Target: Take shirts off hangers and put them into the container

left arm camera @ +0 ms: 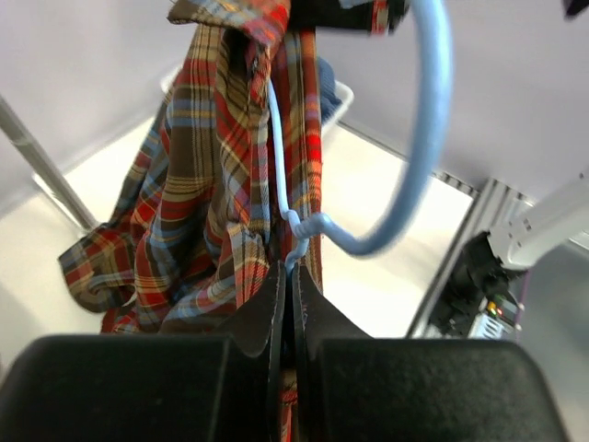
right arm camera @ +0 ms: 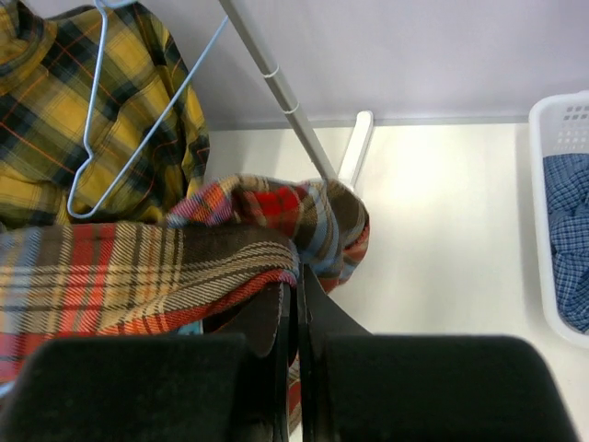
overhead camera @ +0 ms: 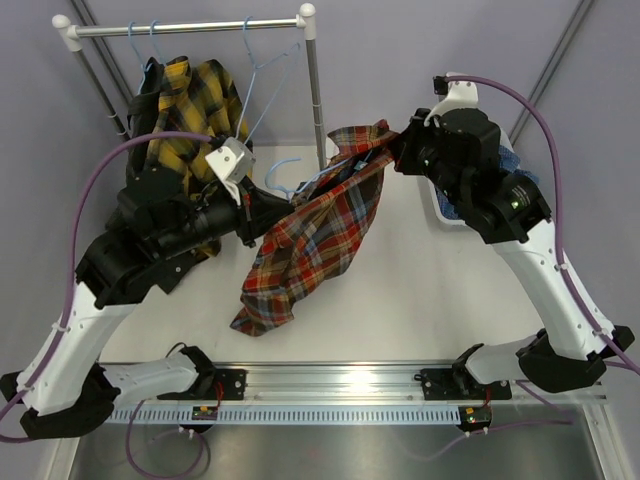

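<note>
The red-orange-navy plaid shirt [overhead camera: 315,235] hangs stretched between my two grippers above the table. My left gripper [overhead camera: 287,195] is shut on the twisted neck of a light-blue hanger [left arm camera: 405,175] still threaded inside that shirt [left arm camera: 202,212]; the fingertips [left arm camera: 276,285] pinch the wire. My right gripper [overhead camera: 400,150] is shut on a fold of the shirt's upper edge [right arm camera: 230,249]. The white container [right arm camera: 543,212] lies to the right with the blue small-check shirt [right arm camera: 566,230] in it. On the rail hangs the yellow-black plaid shirt [overhead camera: 190,100].
The white-and-metal rail [overhead camera: 190,28] stands at the back left, its right post [right arm camera: 276,83] close behind the held shirt. An empty light-blue hanger [overhead camera: 262,75] hangs on it. The container [overhead camera: 442,212] is mostly hidden behind my right arm.
</note>
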### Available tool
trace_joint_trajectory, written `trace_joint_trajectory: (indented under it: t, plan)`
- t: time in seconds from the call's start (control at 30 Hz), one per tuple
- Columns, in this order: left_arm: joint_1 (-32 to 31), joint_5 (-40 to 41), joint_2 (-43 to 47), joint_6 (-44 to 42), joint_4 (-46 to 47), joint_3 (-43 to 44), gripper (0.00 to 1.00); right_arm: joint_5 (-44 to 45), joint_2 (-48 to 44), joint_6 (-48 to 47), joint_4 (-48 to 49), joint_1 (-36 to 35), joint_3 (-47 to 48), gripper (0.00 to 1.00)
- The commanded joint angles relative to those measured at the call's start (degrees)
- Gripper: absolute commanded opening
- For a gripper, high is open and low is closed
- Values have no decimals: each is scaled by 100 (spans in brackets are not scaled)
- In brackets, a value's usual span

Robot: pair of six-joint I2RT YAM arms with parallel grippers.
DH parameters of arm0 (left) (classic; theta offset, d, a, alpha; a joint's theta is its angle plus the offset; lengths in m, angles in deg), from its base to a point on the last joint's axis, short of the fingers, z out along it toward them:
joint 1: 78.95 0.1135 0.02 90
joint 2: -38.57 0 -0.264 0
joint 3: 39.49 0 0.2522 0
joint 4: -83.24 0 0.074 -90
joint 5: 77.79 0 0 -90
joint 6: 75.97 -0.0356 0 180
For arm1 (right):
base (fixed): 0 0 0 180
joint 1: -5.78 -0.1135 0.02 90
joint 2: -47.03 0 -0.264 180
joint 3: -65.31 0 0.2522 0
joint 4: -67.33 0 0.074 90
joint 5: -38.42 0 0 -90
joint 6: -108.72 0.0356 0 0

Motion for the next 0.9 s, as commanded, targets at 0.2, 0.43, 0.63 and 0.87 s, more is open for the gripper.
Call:
trace_joint_trajectory:
  t: [0.2,0.43,0.63,0.87]
  plan:
    - [-22,-672,-144,233,-339,-321,0,315,-109,-355,185,406,260,0]
    - [-22,-927,-478,206,-339,-154,0,150,-74,-364,273,406,313,0]
    - [-22,-979,-567,57,-331,4,0,632,224,-540,19,423,384,0]
    - [-22,-575,-189,-250,-331,-101,0,563,497,-207,-272,897,-72,0]
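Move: The red plaid shirt's gathered edge, already pinched by the right hand, is about 14 cm ahead and 24 cm to the right of the left hand, roughly level; the empty hanger on the rack is some 27 cm ahead and 8 cm left of the left hand, about 5 cm higher. From the right hand, the container is roughly 18 cm ahead, 29 cm right and 40 cm down, and the held hanger's neck 14 cm back, 24 cm left. Down about 5 cm and some 3 cm to the right goes the left hand, its fingers tipping about 10 degrees downward while keeping the hanger's neck pinched. The right hand keeps its hold on the shirt edge, easing about 2 cm right, away from the rack's hangers, then heading about 3 cm forward and down, towards the container. ##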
